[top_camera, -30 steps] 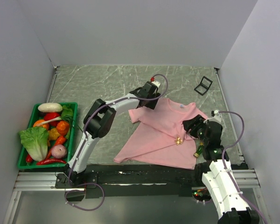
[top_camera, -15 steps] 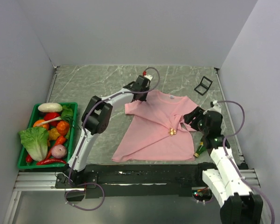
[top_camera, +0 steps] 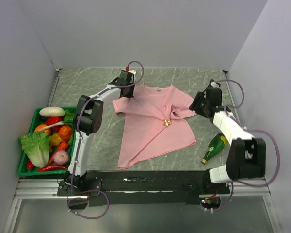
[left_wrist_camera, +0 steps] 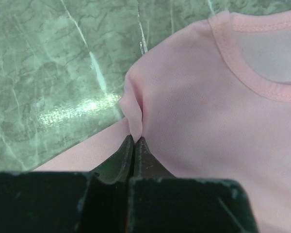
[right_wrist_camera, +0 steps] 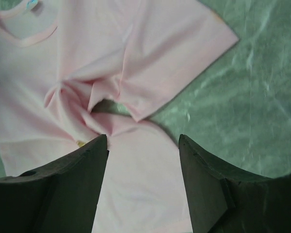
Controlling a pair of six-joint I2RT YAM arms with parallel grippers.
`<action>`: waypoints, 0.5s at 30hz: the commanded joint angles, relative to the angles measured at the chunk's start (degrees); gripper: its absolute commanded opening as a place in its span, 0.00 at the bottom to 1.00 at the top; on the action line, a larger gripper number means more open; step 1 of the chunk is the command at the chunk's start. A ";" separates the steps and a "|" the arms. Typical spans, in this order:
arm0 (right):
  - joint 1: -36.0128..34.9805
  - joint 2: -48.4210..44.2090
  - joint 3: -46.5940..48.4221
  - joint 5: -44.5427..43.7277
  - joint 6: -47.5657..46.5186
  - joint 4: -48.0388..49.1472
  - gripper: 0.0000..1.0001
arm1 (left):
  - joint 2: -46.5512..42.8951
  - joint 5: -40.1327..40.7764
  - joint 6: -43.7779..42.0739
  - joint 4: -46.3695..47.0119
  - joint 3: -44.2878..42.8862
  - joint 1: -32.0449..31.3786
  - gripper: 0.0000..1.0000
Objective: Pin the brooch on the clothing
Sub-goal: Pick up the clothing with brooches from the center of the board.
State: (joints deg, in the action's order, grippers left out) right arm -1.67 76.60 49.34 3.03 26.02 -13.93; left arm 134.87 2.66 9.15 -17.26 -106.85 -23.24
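Note:
The pink T-shirt (top_camera: 150, 128) lies spread on the marble table, its neck toward the back. The brooch (top_camera: 168, 123), a tiny golden-orange pin, sits on bunched fabric near the shirt's right chest. My left gripper (top_camera: 122, 93) is shut on a fold of the shirt's left shoulder (left_wrist_camera: 136, 121), just beside the neckline (left_wrist_camera: 247, 73). My right gripper (top_camera: 200, 103) is open and empty by the right sleeve. In the right wrist view it (right_wrist_camera: 143, 141) hovers over the shirt (right_wrist_camera: 136, 184), and a yellow speck of the brooch (right_wrist_camera: 81, 143) shows beside its left finger.
A green bottle (top_camera: 214, 147) lies on the table at the right, near the shirt's hem. A green basket (top_camera: 76, 141) of vegetables stands at the left edge. Grey walls close in the table at the back and sides.
My left gripper has pulled the shirt left and toward the back, and the brooch rode along with it. My right arm has swung back toward the far right, uncovering the bottle.

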 commanded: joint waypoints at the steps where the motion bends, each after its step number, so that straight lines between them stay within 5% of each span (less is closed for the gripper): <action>1: 0.27 8.81 10.84 -5.57 -1.85 -2.32 0.67 | -2.24 -1.77 -2.11 -1.03 -2.22 0.04 0.01; 15: -1.31 44.77 51.35 -8.38 -6.33 -20.51 0.63 | -3.03 -1.69 -3.43 -0.15 -3.72 0.31 0.01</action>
State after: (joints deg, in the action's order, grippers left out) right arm -1.83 117.38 92.99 -2.68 21.32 -27.27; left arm 134.87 1.28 6.94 -18.00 -107.74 -23.00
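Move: The right shoulder of the pink clothing lies roughly 18 cm ahead of the right hand, about 1 cm to its right and some 9 cm lower. The brooch sits about 10 cm left and 4 cm ahead of this hand; the black frame lies some 24 cm ahead and 13 cm right, both also below. From the left hand, that right shoulder is about 29 cm to the right, level in reach and height. With the left fingers still pinching the clothing's left shoulder and staying put, the right hand sweeps fast forward, about 15 cm, over the right sleeve towards the clothing's right shoulder. It sinks some 4 cm, mostly near the end, while its fingers tip about 10 degrees more downward and stay open, not yet touching the cloth. ##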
